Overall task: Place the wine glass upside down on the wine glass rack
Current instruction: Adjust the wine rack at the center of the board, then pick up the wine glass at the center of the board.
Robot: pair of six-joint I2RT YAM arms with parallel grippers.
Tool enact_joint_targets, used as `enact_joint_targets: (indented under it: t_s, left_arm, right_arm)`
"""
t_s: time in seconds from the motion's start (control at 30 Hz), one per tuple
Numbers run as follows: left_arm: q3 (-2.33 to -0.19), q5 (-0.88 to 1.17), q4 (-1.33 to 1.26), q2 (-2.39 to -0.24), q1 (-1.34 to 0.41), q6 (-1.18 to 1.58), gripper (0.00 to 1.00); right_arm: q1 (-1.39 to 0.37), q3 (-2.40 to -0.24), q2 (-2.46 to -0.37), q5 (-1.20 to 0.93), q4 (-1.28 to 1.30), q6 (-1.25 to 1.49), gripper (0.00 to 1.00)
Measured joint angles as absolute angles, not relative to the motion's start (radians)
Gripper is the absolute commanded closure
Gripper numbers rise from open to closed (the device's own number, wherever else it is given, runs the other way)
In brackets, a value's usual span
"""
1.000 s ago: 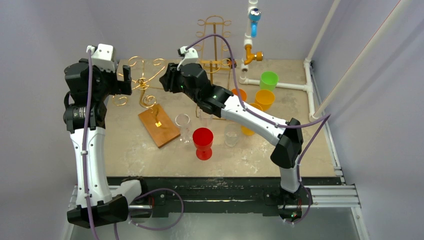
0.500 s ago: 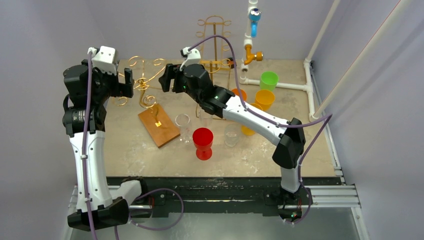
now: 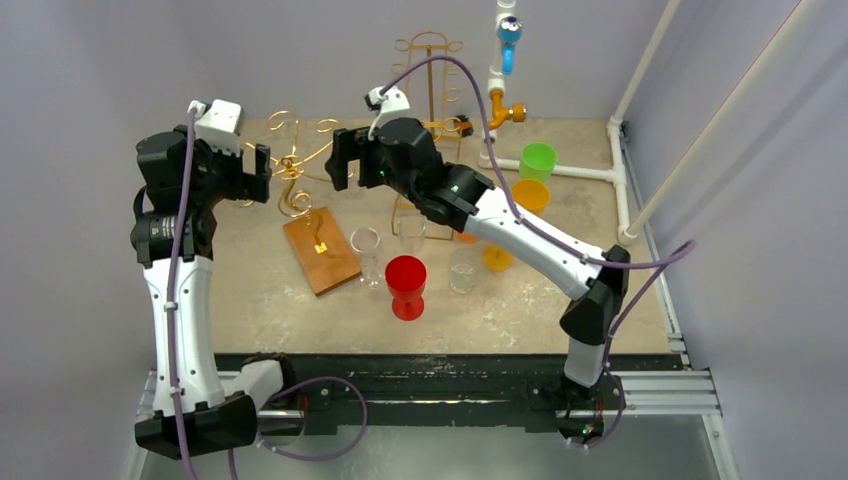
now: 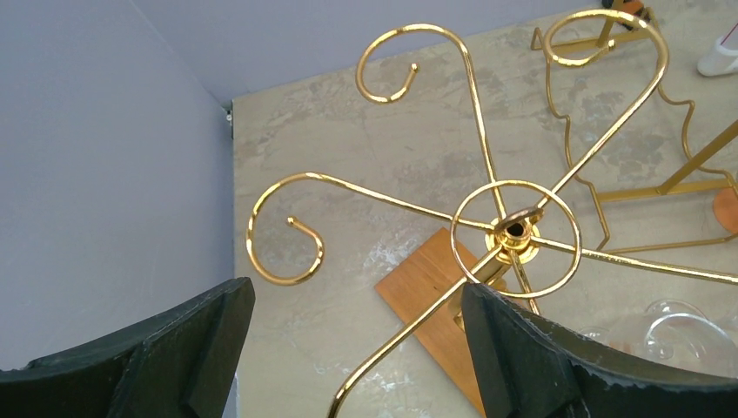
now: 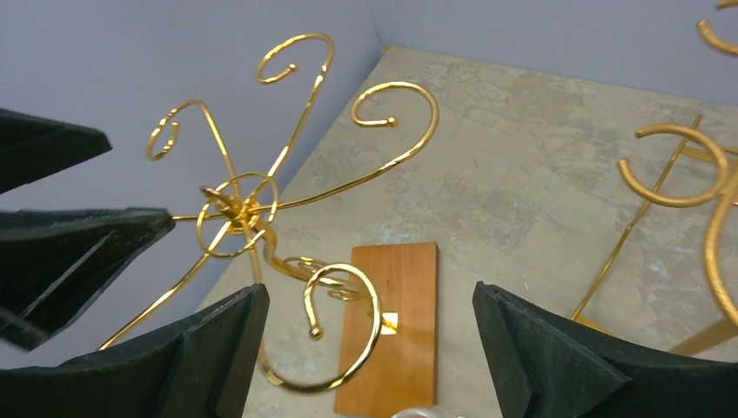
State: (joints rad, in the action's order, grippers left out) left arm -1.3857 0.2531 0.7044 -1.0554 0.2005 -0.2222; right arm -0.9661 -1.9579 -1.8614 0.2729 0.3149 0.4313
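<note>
The wine glass rack (image 3: 290, 168) is a gold wire stand with curled hooks on a wooden base (image 3: 320, 250). Its ring hub (image 4: 513, 231) (image 5: 235, 209) shows in both wrist views, and no glass hangs on the hooks I see. A clear wine glass (image 3: 367, 252) stands upright on the table right of the base; only parts of it show (image 4: 670, 326) (image 5: 418, 413). My left gripper (image 3: 255, 172) (image 4: 355, 296) hovers open left of the rack. On the rack's right side my right gripper (image 3: 348, 165) (image 5: 369, 296) is open above a hook, holding nothing.
A red goblet (image 3: 405, 285) and two more clear glasses (image 3: 412, 232) (image 3: 462, 270) stand mid-table. Orange (image 3: 530, 195) and green (image 3: 537, 158) cups sit at the back right. A second gold rack (image 3: 430, 90) and a white pipe with a tap (image 3: 497, 100) stand at the back wall.
My right gripper has opened wide and drawn back to the right from the rack's hooks. The left arm has shifted slightly right, still open.
</note>
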Motion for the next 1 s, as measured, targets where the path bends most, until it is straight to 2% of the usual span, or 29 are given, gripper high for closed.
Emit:
enact_joint_targets:
  t_s: [0.33, 0.63, 0.77, 1.0]
  left_arm:
    - [-1.550, 0.253, 0.712, -1.109, 0.200, -0.224, 0.00]
    - [-1.716, 0.310, 0.762, -1.179, 0.200, -0.199, 0.00]
    - [-1.722, 0.362, 0.785, -1.188, 0.200, -0.180, 0.00]
    - [-1.720, 0.402, 0.823, -1.189, 0.200, -0.180, 0.00]
  right_arm:
    - [-0.973, -1.963, -1.657, 0.274, 0.410, 0.398, 0.03]
    - [-0.974, -1.584, -1.447, 0.329, 0.493, 0.386, 0.18]
    - [-0.970, -1.491, -1.446, 0.332, 0.540, 0.393, 0.25]
    - [-0.968, -1.492, -1.532, 0.332, 0.545, 0.395, 0.34]
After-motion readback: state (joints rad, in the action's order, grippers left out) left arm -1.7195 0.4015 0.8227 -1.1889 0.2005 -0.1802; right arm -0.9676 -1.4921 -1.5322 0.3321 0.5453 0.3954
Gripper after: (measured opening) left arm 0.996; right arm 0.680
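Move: The middle clear glass stands about 11 cm to the right of the right hand, 4 cm ahead and some 27 cm below. The left clear glass lies 4 cm right and 2 cm back; the red glass 12 cm right and 10 cm back, both as low. The gold wine rack's middle is 9 cm left, 6 cm ahead, 20 cm below. From the left hand, that rack is 9 cm ahead and 9 cm right, 20 cm below; the middle clear glass is 29 cm right, 8 cm ahead, 27 cm below. The wine rack is left alone: the right hand, already open beside its nearest curl, backs off to the right, climbing some 8 cm first, then sinks well below its starting height towards the middle clear glass, ending about 11 cm farther right and dipping its fingers 20 degrees while they close by a third. The left hand stays open and rises above the rack, then drifts slightly right. ##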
